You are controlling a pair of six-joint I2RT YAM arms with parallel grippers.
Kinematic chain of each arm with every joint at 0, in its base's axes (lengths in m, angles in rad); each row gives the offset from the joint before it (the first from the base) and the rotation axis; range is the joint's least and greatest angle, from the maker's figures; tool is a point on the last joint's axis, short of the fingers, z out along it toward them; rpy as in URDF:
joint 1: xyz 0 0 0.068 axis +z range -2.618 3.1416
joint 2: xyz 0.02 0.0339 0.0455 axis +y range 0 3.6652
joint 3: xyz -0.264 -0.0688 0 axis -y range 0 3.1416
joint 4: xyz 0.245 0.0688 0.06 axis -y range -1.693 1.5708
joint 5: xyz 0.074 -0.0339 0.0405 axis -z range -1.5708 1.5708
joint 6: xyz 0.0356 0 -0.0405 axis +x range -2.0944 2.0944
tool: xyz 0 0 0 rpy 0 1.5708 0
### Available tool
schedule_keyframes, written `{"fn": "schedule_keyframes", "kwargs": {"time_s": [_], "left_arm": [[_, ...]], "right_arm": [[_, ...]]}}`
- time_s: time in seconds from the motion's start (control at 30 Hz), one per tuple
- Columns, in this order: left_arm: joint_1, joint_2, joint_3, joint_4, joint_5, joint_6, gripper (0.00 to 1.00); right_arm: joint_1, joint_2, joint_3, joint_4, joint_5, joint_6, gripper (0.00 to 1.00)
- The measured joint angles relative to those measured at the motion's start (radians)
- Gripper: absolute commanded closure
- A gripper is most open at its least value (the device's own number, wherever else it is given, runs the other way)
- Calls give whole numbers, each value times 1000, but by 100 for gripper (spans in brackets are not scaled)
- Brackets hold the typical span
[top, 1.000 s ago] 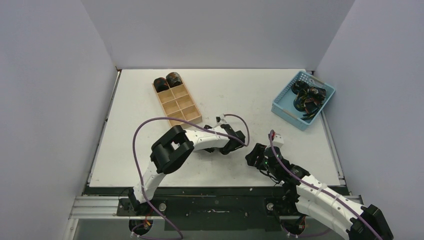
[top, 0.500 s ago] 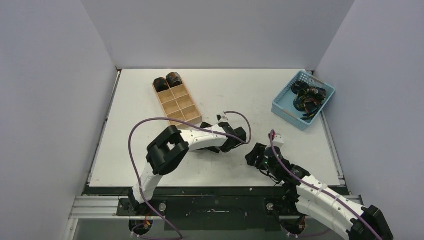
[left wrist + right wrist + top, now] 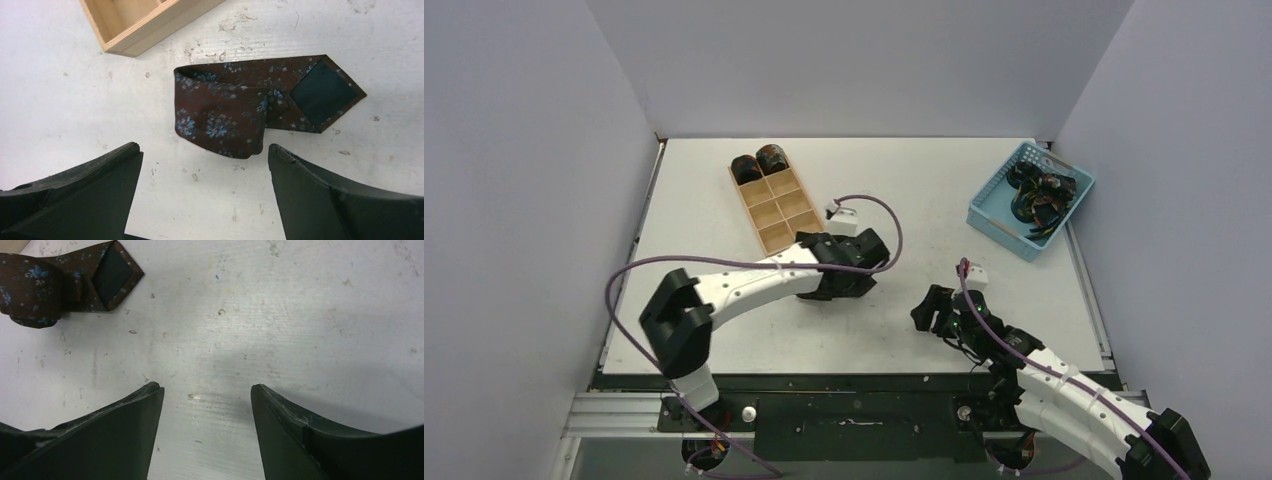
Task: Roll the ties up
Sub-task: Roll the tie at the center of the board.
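Note:
A dark brown tie (image 3: 250,112) with small blue flowers lies partly rolled on the white table, its pointed end (image 3: 325,92) flat to the right of the coil. My left gripper (image 3: 204,150) hovers just short of it, open, with bare table between the fingers. From above, the left gripper (image 3: 852,275) sits mid-table and covers this tie. In the right wrist view the same tie (image 3: 35,285) lies at the upper left, well away from my right gripper (image 3: 207,387), which is open and empty. Two rolled ties (image 3: 759,163) fill the far compartments of the wooden tray (image 3: 779,205).
The tray's near corner (image 3: 145,30) lies just beyond the tie on the left. A light blue basket (image 3: 999,215) at the far right holds a heap of unrolled ties (image 3: 1039,195). My right gripper (image 3: 929,310) is at the near middle right.
The left gripper has opened wide and let go of the tie, and the left arm has lifted it higher above the table. The right gripper has opened a little wider.

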Motion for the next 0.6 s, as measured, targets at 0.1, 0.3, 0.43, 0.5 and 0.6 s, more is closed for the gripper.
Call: {"fn": "schedule_keyframes", "kwargs": {"time_s": [0.1, 0.3, 0.43, 0.5, 0.6], "left_arm": [[47, -198, -139, 93, 62, 13, 5], [344, -732, -569, 483, 361, 42, 4], [475, -994, -809, 666, 530, 38, 3], [504, -1045, -878, 726, 606, 39, 3], [531, -1052, -930, 785, 689, 42, 1]], "right_arm": [[0, 24, 44, 1, -26, -47, 34], [-1, 130, 171, 32, -83, -121, 34], [4, 256, 258, 113, -161, -137, 34], [29, 337, 303, 155, -180, -139, 35], [113, 468, 384, 194, -180, -145, 36]]}}
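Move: The half-rolled tie lies flat on the board, its folded part on the left and its pointed tail to the right. From my right hand it is about 21 cm left, 8 cm ahead and 3 cm below. The wooden box is centred some 18 cm beyond the tie and 10 cm to the left of it; the blue basket stands about 25 cm ahead and 20 cm right of my right hand. The tie is roughly 9 cm below my left hand, 2 cm ahead and 1 cm left. I clear my left hand, already open and off the fold, away from the tie: about 10 cm to the left and upward, sinking slightly at the end, its left side rolling down some 55 degrees. Meanwhile I bring my open right hand in towards the tie's tail, rising first, then sweeping left faster, 11 cm left in all, 7 up and 4 forward, turning counter-clockwise. ##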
